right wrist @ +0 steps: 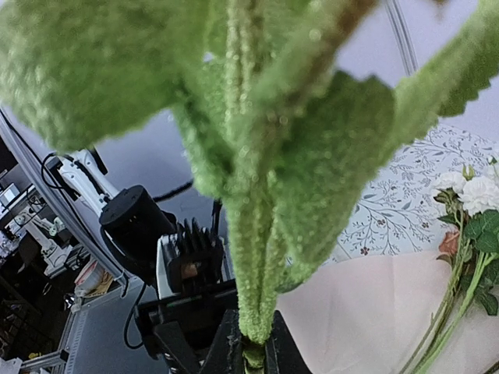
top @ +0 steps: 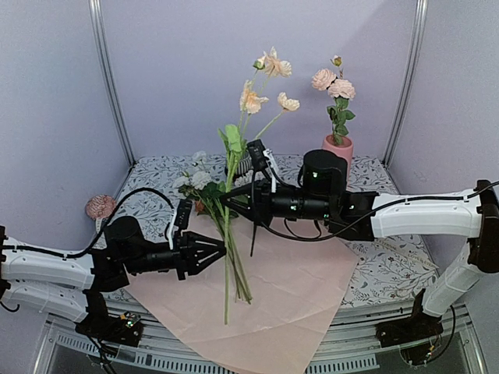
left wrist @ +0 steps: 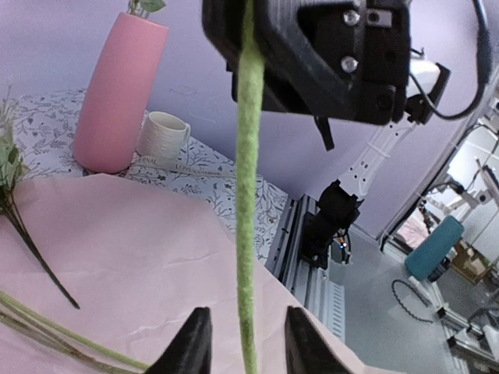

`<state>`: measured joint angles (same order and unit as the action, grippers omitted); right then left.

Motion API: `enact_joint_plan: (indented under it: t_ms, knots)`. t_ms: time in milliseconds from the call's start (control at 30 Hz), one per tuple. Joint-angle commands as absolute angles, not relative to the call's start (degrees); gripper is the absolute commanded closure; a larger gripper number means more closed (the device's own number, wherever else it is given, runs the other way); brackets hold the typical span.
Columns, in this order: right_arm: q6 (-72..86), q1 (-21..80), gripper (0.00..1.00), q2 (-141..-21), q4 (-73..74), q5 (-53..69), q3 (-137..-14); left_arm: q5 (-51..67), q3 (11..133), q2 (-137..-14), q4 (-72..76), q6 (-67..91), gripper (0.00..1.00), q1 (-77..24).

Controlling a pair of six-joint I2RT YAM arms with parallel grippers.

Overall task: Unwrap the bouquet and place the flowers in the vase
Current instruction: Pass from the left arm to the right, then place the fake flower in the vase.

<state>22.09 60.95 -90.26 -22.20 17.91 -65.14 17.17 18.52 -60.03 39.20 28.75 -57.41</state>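
A tall peach-bloomed flower (top: 263, 78) stands upright over the spread pink paper (top: 288, 296). My right gripper (top: 228, 199) is shut on its fuzzy green stem (right wrist: 253, 257) just under the leaves. Lower down, the same stem (left wrist: 247, 195) passes between the fingers of my left gripper (top: 222, 249), which stand apart on either side without touching it. More flowers (top: 199, 181) lie on the paper with their stems (top: 238, 276) pointing toward me. The pink vase (top: 337, 148) stands at the back right and holds pink roses; it also shows in the left wrist view (left wrist: 117, 93).
A cream mug (left wrist: 161, 136) stands beside the vase. A striped grey cup (top: 245, 164) sits behind the held flower. A round pinkish object (top: 100, 206) lies at the far left. The paper's near corner hangs over the table's front edge (top: 257, 354).
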Motion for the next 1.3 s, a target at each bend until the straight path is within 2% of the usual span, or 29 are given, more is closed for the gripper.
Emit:
enact_joint_plan:
  t_ms: [0,67,100,300,533,767,967,1067,1267]
  knots:
    - [23.4,59.4,0.97,-85.8,-24.5,15.7,-61.0,15.8,19.3,-59.3,41.2,28.2,0.47,-58.0]
    - [23.5,58.5,0.97,-83.3,-23.9,15.2,-59.0,14.5,18.9,-58.7,41.0,28.7,0.12,-58.0]
    - [23.3,58.0,0.98,-82.0,-23.2,14.6,-57.9,13.8,18.6,-58.1,41.0,28.7,0.03,-58.0]
    - [20.3,55.3,0.97,-71.8,-14.5,4.6,-53.1,9.1,17.8,-53.3,37.4,26.4,0.02,-57.8]
    - [13.7,53.9,0.97,-61.1,-0.4,-15.3,-54.8,5.9,19.0,-52.5,33.0,23.3,0.02,-57.5]
    - [6.6,53.0,0.97,-54.1,5.4,-32.3,-57.3,6.3,17.4,-54.8,35.5,24.7,0.02,-57.5]
    - [4.4,47.5,0.94,-52.8,6.6,-34.0,-59.5,6.5,18.5,-56.8,35.8,24.9,0.02,-57.4]
    - [3.8,44.5,0.97,-53.2,6.6,-33.4,-61.1,6.3,19.5,-57.4,35.1,24.7,0.02,-57.5]
    - [0.7,41.9,0.97,-53.4,6.1,-35.4,-66.2,5.6,19.7,-57.4,33.8,24.4,0.03,-57.5]
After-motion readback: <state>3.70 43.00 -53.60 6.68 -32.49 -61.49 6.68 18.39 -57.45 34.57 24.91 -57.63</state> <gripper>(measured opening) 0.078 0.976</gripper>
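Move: The long peach-flower stem is already pinched in the right fingers; the vase for it has its middle about 22 cm ahead of that hand, some 27 cm to its right and roughly 14 cm lower. The cream mug stands some 10 cm right of the vase and 2 cm nearer; the short white bunch lies about 18 cm ahead and 6 cm right of the hand. From the left hand, the vase is about 27 cm ahead and 26 cm right. The peach-flower stem is left to the right hand as the left fingers, just parting around it, spread wide; the left hand bobs up about 3 cm, then sinks back, easing slightly forward. Still pinching the stem, the right hand dips briefly, then swings some 30 cm right, rising and reaching forward about 10 cm each, towards the vase side, turning nearly 70 degrees clockwise until its fingers point forward. ##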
